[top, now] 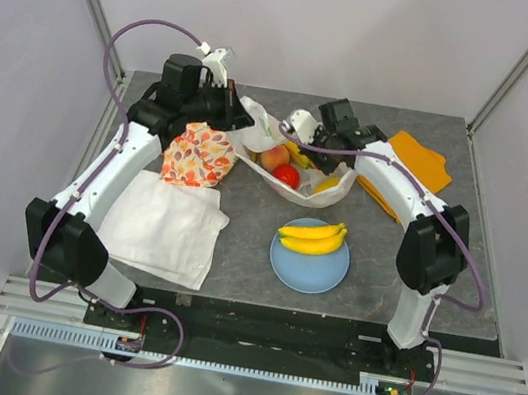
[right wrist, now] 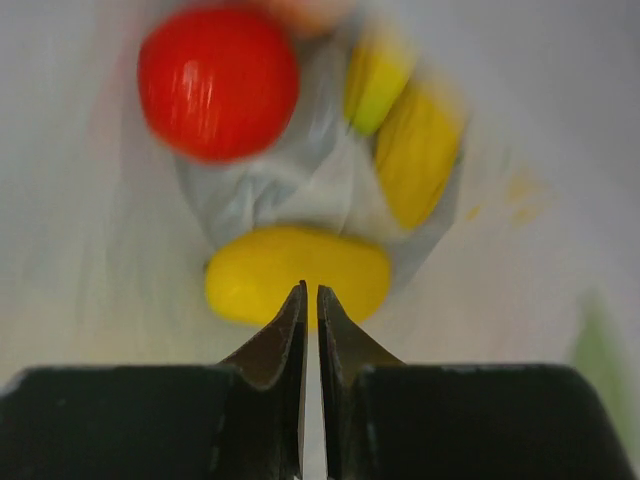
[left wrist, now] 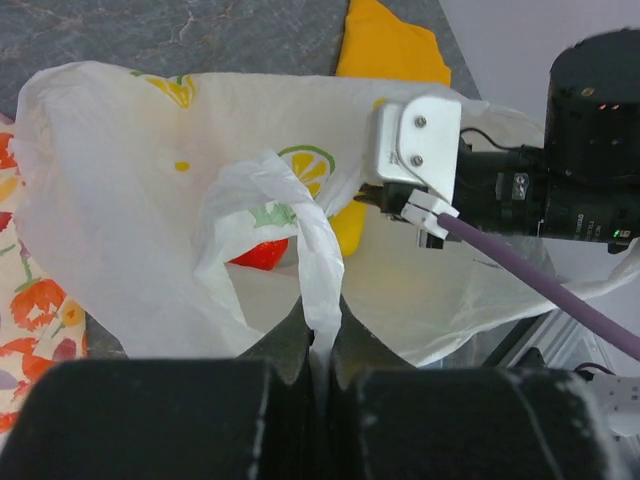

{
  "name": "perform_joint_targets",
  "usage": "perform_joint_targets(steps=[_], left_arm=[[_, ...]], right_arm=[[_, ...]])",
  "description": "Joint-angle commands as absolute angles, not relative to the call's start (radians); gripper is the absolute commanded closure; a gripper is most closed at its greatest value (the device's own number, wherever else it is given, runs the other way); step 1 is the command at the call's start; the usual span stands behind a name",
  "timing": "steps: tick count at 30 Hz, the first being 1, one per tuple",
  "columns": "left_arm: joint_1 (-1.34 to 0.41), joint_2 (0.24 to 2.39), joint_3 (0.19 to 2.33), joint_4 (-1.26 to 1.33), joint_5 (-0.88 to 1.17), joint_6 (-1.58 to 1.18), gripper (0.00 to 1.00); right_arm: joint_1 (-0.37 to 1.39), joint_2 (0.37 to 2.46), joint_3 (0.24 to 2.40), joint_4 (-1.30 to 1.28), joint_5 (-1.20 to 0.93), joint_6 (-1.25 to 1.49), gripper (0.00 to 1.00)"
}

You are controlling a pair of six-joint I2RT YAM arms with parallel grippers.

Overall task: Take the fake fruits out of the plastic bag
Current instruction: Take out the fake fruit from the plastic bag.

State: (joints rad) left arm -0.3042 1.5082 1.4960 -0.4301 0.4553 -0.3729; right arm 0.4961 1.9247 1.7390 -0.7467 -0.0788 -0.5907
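The white plastic bag lies open at the back of the table. My left gripper is shut on one of its handles, holding it up. Inside the bag I see a red round fruit, a peach and yellow pieces. My right gripper is down inside the bag, its jaws nearly together and just above a yellow fruit. The red fruit lies just beyond it. Two yellow bananas rest on the light-blue plate, outside the bag.
An orange floral cloth and a flat white cloth lie left of the bag. A plain orange cloth lies at the back right, under the right arm. The plate stands in front of the bag.
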Motion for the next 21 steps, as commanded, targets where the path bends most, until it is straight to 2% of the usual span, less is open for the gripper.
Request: perform_joint_targets(steps=[1,4,8,11,13,18,21], left_arm=[[-0.304,1.366,1.39,-0.469,0.526,-0.307,0.98],[-0.308,1.293,1.281,-0.466,0.538,-0.298,0.98],[-0.311,1.282,1.217,-0.46,0.525,-0.29,0.99],[-0.314,1.296,1.212,-0.425,0.517,-0.319,0.98],[-0.321,1.305,1.216,-0.397,0.515,-0.344,0.98],[-0.356,1.35,1.288,-0.379,0.505,-0.339,0.98],[-0.359,1.368,1.313,-0.367,0.499,-0.336,0.98]], right_arm=[[0.433,1.703,1.501,-0.827,-0.06,-0.581,0.87],[0.431,1.574,1.338,-0.799,-0.008,-0.598,0.86],[0.433,1.543,1.287,-0.721,0.002,-0.601,0.83],[0.436,1.604,1.371,-0.704,-0.124,-0.594,0.77],[0.449,1.682,1.455,-0.706,-0.176,-0.589,0.68],[0.479,1.911,1.698,-0.811,-0.129,-0.509,0.55],[0.48,1.974,1.746,-0.839,-0.11,-0.494,0.46]])
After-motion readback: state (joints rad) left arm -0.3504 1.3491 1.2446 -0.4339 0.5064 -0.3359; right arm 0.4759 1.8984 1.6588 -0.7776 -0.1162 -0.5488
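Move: Just under the right gripper, inside the bag, lies the yellow fruit, some 7 cm below, 3 cm to its right and 1 cm nearer the base. At much the same depth, the red fruit is about 6 cm to this gripper's left and level with it; the bananas still bagged are roughly 4 cm ahead and 4 cm left. From the left gripper, still pinching the bag's edge, the yellow fruit is about 18 cm right, roughly level, 22 cm below. Swing the nearly shut right gripper back and to the right about 13 cm, dipping slightly, then bring it most of the way back forward-left, opening the fingers to about half so the yellow fruit shows between them. Meanwhile keep the left gripper's pinch on the bag's edge and draw it some 7 cm back and down. ##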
